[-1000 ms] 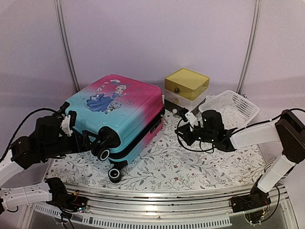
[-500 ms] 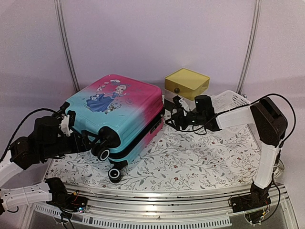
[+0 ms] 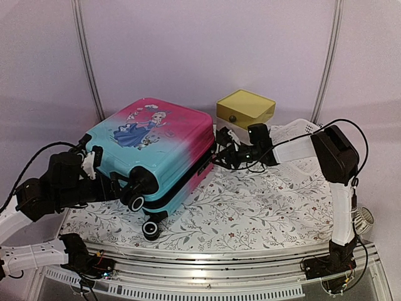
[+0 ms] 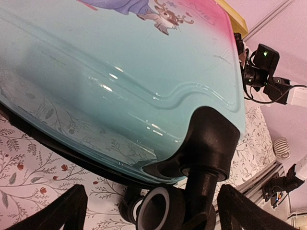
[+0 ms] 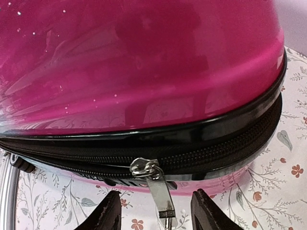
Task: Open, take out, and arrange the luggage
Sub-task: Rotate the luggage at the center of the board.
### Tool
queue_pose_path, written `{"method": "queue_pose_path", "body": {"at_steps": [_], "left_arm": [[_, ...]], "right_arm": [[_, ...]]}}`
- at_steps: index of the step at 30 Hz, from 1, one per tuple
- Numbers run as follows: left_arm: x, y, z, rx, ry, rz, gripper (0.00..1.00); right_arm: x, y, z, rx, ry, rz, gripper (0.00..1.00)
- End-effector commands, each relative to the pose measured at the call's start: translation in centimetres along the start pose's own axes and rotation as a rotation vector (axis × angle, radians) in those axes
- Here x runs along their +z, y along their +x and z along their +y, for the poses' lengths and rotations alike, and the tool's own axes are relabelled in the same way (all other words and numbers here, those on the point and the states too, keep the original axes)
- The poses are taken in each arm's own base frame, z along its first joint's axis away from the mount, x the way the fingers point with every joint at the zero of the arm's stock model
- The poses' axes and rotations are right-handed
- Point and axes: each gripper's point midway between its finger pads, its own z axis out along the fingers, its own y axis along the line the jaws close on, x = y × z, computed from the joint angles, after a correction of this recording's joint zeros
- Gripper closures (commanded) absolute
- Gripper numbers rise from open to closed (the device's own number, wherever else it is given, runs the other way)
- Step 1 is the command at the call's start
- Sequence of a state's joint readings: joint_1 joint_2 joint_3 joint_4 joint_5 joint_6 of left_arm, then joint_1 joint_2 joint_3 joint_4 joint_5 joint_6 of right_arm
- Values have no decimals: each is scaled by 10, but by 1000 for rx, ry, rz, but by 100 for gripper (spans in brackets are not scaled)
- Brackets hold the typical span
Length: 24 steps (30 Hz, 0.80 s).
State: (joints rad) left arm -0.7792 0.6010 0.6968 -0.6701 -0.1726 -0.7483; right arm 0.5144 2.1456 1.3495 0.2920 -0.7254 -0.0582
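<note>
The luggage lies flat on the floral cloth, shut, turquoise at its wheel end and pink at the far end. My left gripper stands open at the near wheel corner. In the left wrist view its fingers straddle the black wheel and its housing under the turquoise shell. My right gripper is at the pink end. In the right wrist view the right gripper is open, and the metal zipper pull hangs between its fingers without touching them, below the black zipper band.
A yellow-topped drawer box stands just behind the right gripper. A white mesh basket lies to the right of it, behind the right forearm. The floral cloth covers the table, and a metal rail runs along the near edge.
My right arm has swung left from beside the basket to the luggage's pink end, and its jaws have opened around the zipper pull. The left arm and the luggage have stayed put.
</note>
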Motion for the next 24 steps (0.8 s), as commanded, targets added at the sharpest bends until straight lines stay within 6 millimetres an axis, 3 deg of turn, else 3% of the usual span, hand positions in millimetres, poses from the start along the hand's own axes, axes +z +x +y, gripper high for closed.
{"method": "queue_pose_path", "body": {"at_steps": [1,9,17,24], "left_arm": [[-1,-6,-2,8,9,-18,3],[0,-7,-3,9,9,-15,3],[1,-8,-6,16,16,-13,4],[-4,-13,-9,19,24,-25,4]], "right_arm": [[6,-1,6,-30,-86,-2,57],[2,-5,11,-46,-98,-9,97],[-23,-4,27,-65,-54,-48,99],[-55,9,63,-58,-15,-60,99]]}}
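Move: Right between the right hand's open fingers hangs the zipper pull, its middle only about 1 cm farther left. The luggage's middle is roughly 19 cm left and 2 cm back at the same height. The yellow box stands some 18 cm ahead, 8 right and 6 higher; the white basket is about 10 ahead, 24 right and 6 lower. From the left hand, the pull lies about 20 cm ahead, 27 right and 9 lower. Closing on the zipper pull, the right fingers pinch it with barely any travel. Still gripping it, the right hand then draws back and off to the right, about 5 cm in all and gathering speed, staying level and dragging the luggage by its pull. ##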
